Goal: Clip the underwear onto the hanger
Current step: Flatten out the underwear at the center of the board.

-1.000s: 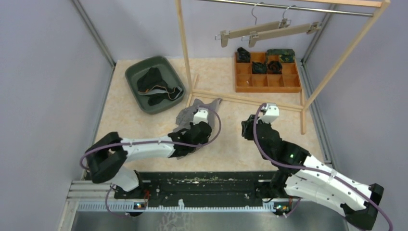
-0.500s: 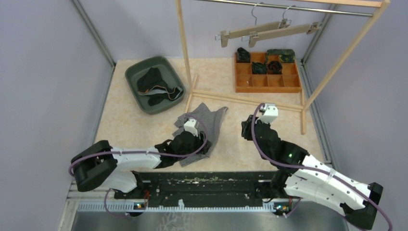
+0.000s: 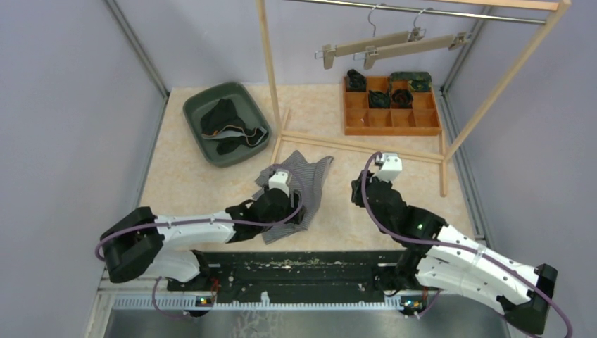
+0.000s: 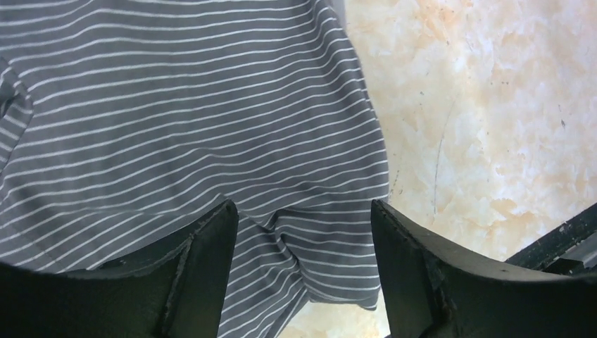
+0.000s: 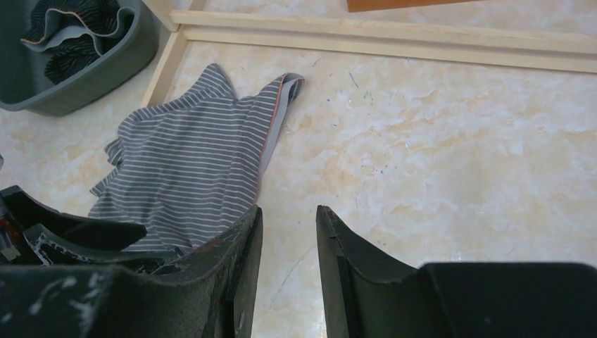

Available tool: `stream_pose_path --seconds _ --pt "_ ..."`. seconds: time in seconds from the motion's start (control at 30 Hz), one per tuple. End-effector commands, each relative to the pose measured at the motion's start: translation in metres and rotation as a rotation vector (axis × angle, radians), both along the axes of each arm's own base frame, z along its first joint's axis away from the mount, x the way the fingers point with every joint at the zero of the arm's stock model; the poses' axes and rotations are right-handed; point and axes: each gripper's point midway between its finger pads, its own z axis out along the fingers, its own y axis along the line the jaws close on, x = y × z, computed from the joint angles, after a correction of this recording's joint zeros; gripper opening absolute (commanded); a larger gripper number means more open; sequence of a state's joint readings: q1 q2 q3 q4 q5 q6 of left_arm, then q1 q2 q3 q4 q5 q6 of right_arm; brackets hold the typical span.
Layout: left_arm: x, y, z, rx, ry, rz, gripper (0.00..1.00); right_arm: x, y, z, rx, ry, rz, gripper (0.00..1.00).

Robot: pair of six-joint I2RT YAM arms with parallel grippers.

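The underwear (image 3: 304, 177) is a grey piece with thin white stripes, lying spread flat on the table near its middle. My left gripper (image 3: 280, 205) hovers over the near end of the underwear (image 4: 197, 120), and this gripper (image 4: 304, 229) stands open with only cloth below the gap. My right gripper (image 3: 366, 191) is to the right of the garment, apart from it. Its jaws (image 5: 288, 215) are a little open over bare table, with the underwear (image 5: 190, 165) to their left. Two wooden clip hangers (image 3: 369, 48) hang on the rail at the back.
A green bin (image 3: 199, 137) with dark clothes sits at the back left. An orange compartment tray (image 3: 391, 122) holding folded dark items stands at the back right. The wooden rack's base bar (image 3: 359, 146) and uprights (image 3: 267, 63) cross the table behind the garment.
My left gripper has opened and let go of the underwear, which dropped and now lies spread on the table. The left arm drew back toward the near edge. The right arm barely moved.
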State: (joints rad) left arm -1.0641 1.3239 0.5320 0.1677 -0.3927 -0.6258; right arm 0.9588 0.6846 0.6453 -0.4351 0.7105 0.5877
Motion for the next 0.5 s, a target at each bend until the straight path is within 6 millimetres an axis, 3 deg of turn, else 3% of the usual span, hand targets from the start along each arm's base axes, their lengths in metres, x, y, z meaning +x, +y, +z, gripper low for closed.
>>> stream_pose_path --seconds 0.0,0.3,0.47 --pt "-0.002 -0.016 0.004 0.046 0.004 -0.071 0.75 0.005 0.003 0.009 0.036 -0.024 -0.011 0.35" --pt "-0.004 -0.054 -0.010 0.219 0.008 -0.140 0.75 0.005 0.000 0.008 0.027 -0.024 -0.018 0.35" --pt "-0.006 -0.052 -0.031 0.347 0.061 -0.103 0.74 0.004 -0.002 0.007 0.027 -0.023 -0.021 0.35"
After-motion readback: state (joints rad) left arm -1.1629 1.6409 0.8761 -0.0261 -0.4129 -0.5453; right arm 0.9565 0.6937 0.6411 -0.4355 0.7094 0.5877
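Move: The left hand hangs open some 4 cm above the near part of the underwear; the cloth's right-hand edge is about 5 cm to its right and 1 cm ahead, the underwear's middle about 4 cm ahead and 2 cm left. The rack corner stands roughly 25 cm ahead and 6 cm left, the green basket about 28 cm ahead and 24 cm left. From the idle right hand that edge lies about 10 cm left, level with it, some 17 cm lower. The left hand sweeps about 6.5 cm to the right, low over the striped cloth, until the underwear's right-hand edge lies between its two fingertips, and sinks by about 1.5 cm, mostly at the end. On the way the wrist rolls some 10 degrees, its left side rising, and swings a little under 10 degrees clockwise, while the fingers stay wide open and don't close on the cloth. ##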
